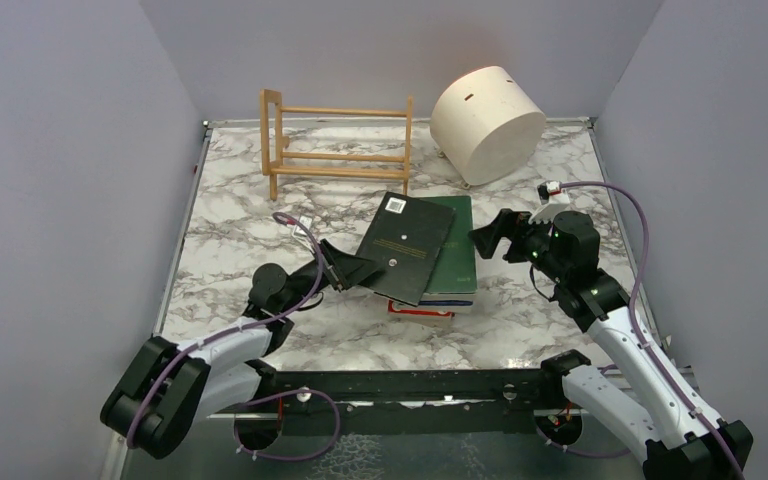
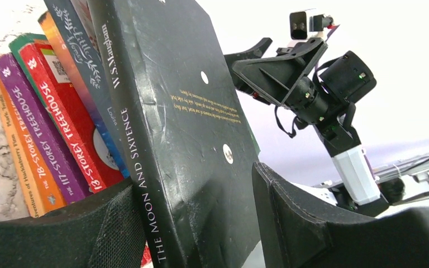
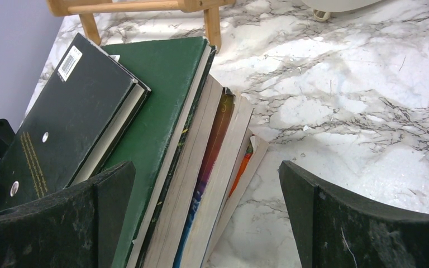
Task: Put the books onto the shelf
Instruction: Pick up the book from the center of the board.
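Observation:
The books lie in a stack (image 1: 438, 275) at the table's middle, a dark green one (image 1: 455, 250) near the top. A black book (image 1: 405, 240) rests tilted across it, and my left gripper (image 1: 358, 270) is closing on its near left corner. In the left wrist view the black book (image 2: 184, 111) stands between the fingers (image 2: 111, 234), with red, purple and orange spines (image 2: 50, 128) behind it. My right gripper (image 1: 488, 236) is open at the stack's right side. Its wide-apart fingers (image 3: 318, 218) straddle the page edges (image 3: 212, 167). The shelf (image 1: 335, 150) stands bare at the back.
A cream cylindrical drum (image 1: 487, 122) lies on its side at the back right, close to the shelf's right end. The marble table (image 1: 240, 200) is enclosed by grey walls on three sides. The shelf's legs (image 3: 212, 25) show just beyond the stack in the right wrist view.

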Controlling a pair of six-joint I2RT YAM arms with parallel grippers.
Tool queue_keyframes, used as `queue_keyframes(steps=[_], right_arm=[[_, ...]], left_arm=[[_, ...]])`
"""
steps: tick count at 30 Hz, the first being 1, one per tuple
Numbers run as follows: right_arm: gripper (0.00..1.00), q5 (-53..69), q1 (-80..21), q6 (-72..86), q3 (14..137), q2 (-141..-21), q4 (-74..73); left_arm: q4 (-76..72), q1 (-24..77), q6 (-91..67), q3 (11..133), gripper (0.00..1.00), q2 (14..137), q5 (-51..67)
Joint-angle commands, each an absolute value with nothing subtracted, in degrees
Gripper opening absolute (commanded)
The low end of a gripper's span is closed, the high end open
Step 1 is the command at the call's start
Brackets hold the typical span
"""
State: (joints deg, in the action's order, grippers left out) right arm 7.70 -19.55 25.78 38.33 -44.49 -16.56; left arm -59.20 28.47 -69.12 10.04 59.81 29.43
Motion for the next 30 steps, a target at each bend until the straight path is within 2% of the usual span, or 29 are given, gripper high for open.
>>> queue_keyframes(steps=[1, 7, 12, 17, 21, 26, 30], right_arm=[[1.00, 6.02, -19.85, 25.15, 39.00, -43.95, -16.56], [1.00, 5.98, -19.86, 25.10, 38.86, -43.86, -16.69], [1.00, 6.06, -19.84, 25.05, 38.91, -44.02, -16.61], [1.00, 6.15, -19.85, 25.12, 38.79, -44.12, -16.44], [1.00, 6.17, -19.86, 25.14, 38.61, -44.10, -16.33], [1.00, 6.08, -19.85, 25.05, 38.65, -44.11, -16.42], [1.00, 6.00, -19.84, 25.00, 38.59, -43.99, -16.44]], left_arm=[[-78.29, 27.99, -76.57, 7.68, 0.54, 64.94, 33.46], [-91.92, 27.79, -82.61, 6.43, 0.44, 72.84, 34.76], [-95.72, 27.80, -84.66, 6.17, 0.23, 75.75, 34.81], [-94.30, 27.75, -84.60, 5.57, 0.22, 75.44, 34.30], [-92.45, 27.45, -83.97, 5.65, 0.00, 74.44, 34.04], [-88.11, 26.12, -83.12, 6.47, 0.00, 70.86, 33.40], [-75.95, 23.06, -80.23, 11.26, 0.00, 64.45, 33.75]])
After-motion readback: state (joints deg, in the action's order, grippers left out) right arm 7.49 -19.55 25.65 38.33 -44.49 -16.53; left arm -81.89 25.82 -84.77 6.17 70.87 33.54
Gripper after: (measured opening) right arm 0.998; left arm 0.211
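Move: The black book lies crooked on top of the stack, its spine already between the left hand's open fingers. The book's middle is about 7 cm right and 4 cm ahead of that hand, nearly level with it. The green book beneath it is centred some 13 cm right, 5 cm ahead and 3 cm lower. The wooden shelf stands about 27 cm ahead and 6 cm left. From the right hand the black book's middle is roughly 17 cm left and 3 cm back. The black book's overhanging spine is pinched by the left hand: it draws back about 1 cm while the fingers close from half open, rolling some 10 degrees counter-clockwise as seen from behind the hand, tips angling slightly up. With the spine gripped, it then starts upward and to the left, about 1 cm each way. ##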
